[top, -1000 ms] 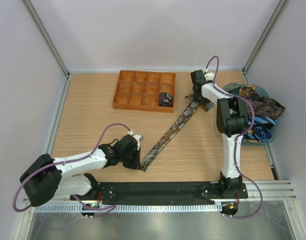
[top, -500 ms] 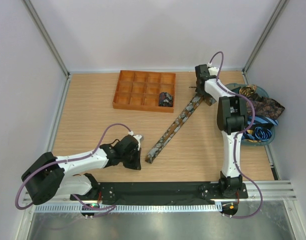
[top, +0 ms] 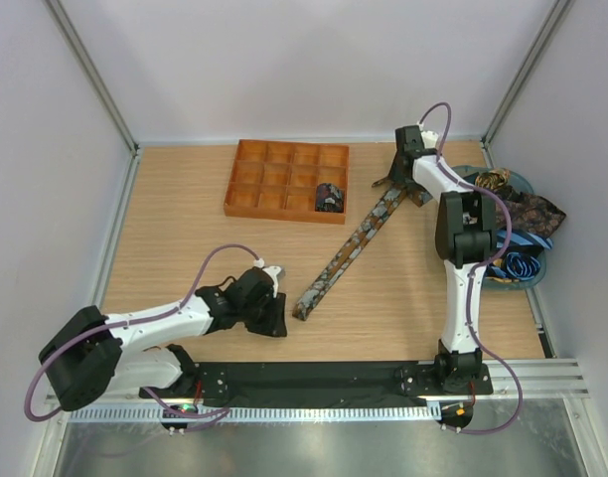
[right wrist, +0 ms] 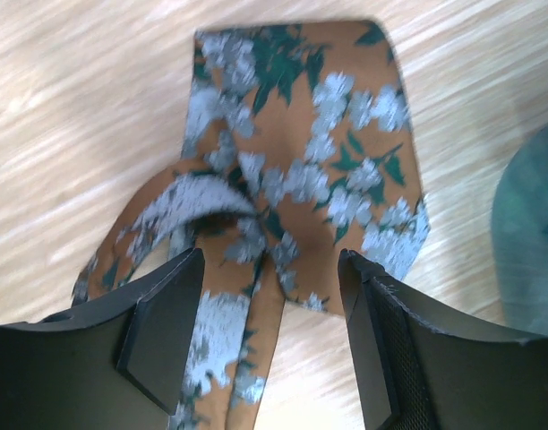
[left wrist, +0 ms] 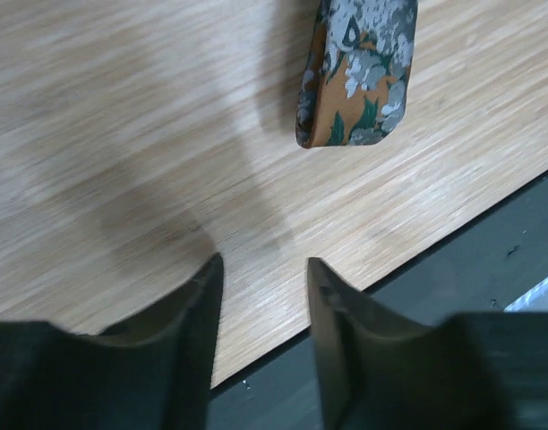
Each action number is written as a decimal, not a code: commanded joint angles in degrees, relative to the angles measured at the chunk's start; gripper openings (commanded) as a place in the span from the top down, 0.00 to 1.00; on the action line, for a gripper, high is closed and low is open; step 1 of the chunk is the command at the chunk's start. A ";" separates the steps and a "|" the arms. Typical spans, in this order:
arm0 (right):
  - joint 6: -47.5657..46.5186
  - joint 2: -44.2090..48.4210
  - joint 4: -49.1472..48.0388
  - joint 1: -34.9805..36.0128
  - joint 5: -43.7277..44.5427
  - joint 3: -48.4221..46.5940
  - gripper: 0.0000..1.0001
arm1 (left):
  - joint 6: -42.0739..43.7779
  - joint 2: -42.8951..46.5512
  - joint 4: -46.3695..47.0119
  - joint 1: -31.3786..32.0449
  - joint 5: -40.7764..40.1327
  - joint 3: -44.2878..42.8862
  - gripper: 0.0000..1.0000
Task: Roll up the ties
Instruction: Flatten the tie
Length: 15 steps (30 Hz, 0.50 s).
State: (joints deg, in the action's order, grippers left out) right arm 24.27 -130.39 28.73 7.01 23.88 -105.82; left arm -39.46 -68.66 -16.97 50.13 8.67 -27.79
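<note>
One brown-orange tie with pale blue flowers (top: 349,248) lies flat and diagonal on the wooden table. Its folded middle (left wrist: 359,81) rests just ahead of my left gripper (left wrist: 261,264), whose jaws are apart over bare wood, touching nothing. In the top view that left gripper (top: 279,323) sits a little left of the fold. My right gripper (right wrist: 269,260) hovers open above the tie's wide end (right wrist: 301,143), where the fabric is folded over itself between the spread fingers. From above, the right gripper (top: 401,181) is right of centre, toward the back. A rolled tie (top: 330,196) sits in the orange tray (top: 254,179).
A teal bowl (top: 523,179) at the right edge holds a heap of loose ties, brown patterned (top: 531,211) and blue striped (top: 518,260); its rim (right wrist: 529,242) shows beside the right fingers. A black strip (top: 334,383) runs along the table's near edge, close to the left gripper.
My left gripper has opened. The right gripper dragged the tie up and to the right, then widened; the folded middle now lies apart from the left fingers.
</note>
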 commanded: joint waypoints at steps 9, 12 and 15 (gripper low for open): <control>1.30 15.60 -3.77 -0.06 -5.33 9.75 0.30 | -9.37 2.39 1.94 -0.03 -5.67 -6.49 0.32; 1.74 18.06 -4.21 -0.06 -5.51 11.07 0.29 | -20.59 4.32 6.15 0.06 -11.01 -2.28 0.32; 2.27 19.90 -4.56 -0.06 -6.30 11.78 0.29 | -32.63 7.91 10.90 1.28 -16.54 2.73 0.31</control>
State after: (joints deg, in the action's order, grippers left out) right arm 25.63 -114.96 26.57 7.01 18.52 -94.61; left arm -55.96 -64.53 -11.31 50.37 0.19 -29.15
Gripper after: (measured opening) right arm 0.708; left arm 0.685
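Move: The tie's near end lies about 4 cm ahead of my left hand and 5 cm to its right, a centimetre or so lower. The far flap is some 2 cm ahead and 4 cm to the right of my right hand, 3 cm below; the tie's narrow tail curls about 5 cm left of that hand, level with it. The basket's middle stands roughly 24 cm to its right and 11 cm back. Already clear of the tie, I spread my left fingers wide while that hand lifts about 4 cm and reaches as far forward, drifting right over towards the tie's near end and turning some 20 degrees, mostly counter-clockwise. My right hand, still open, draws back 3 cm and then climbs nearly 7 cm away from the far flap. ##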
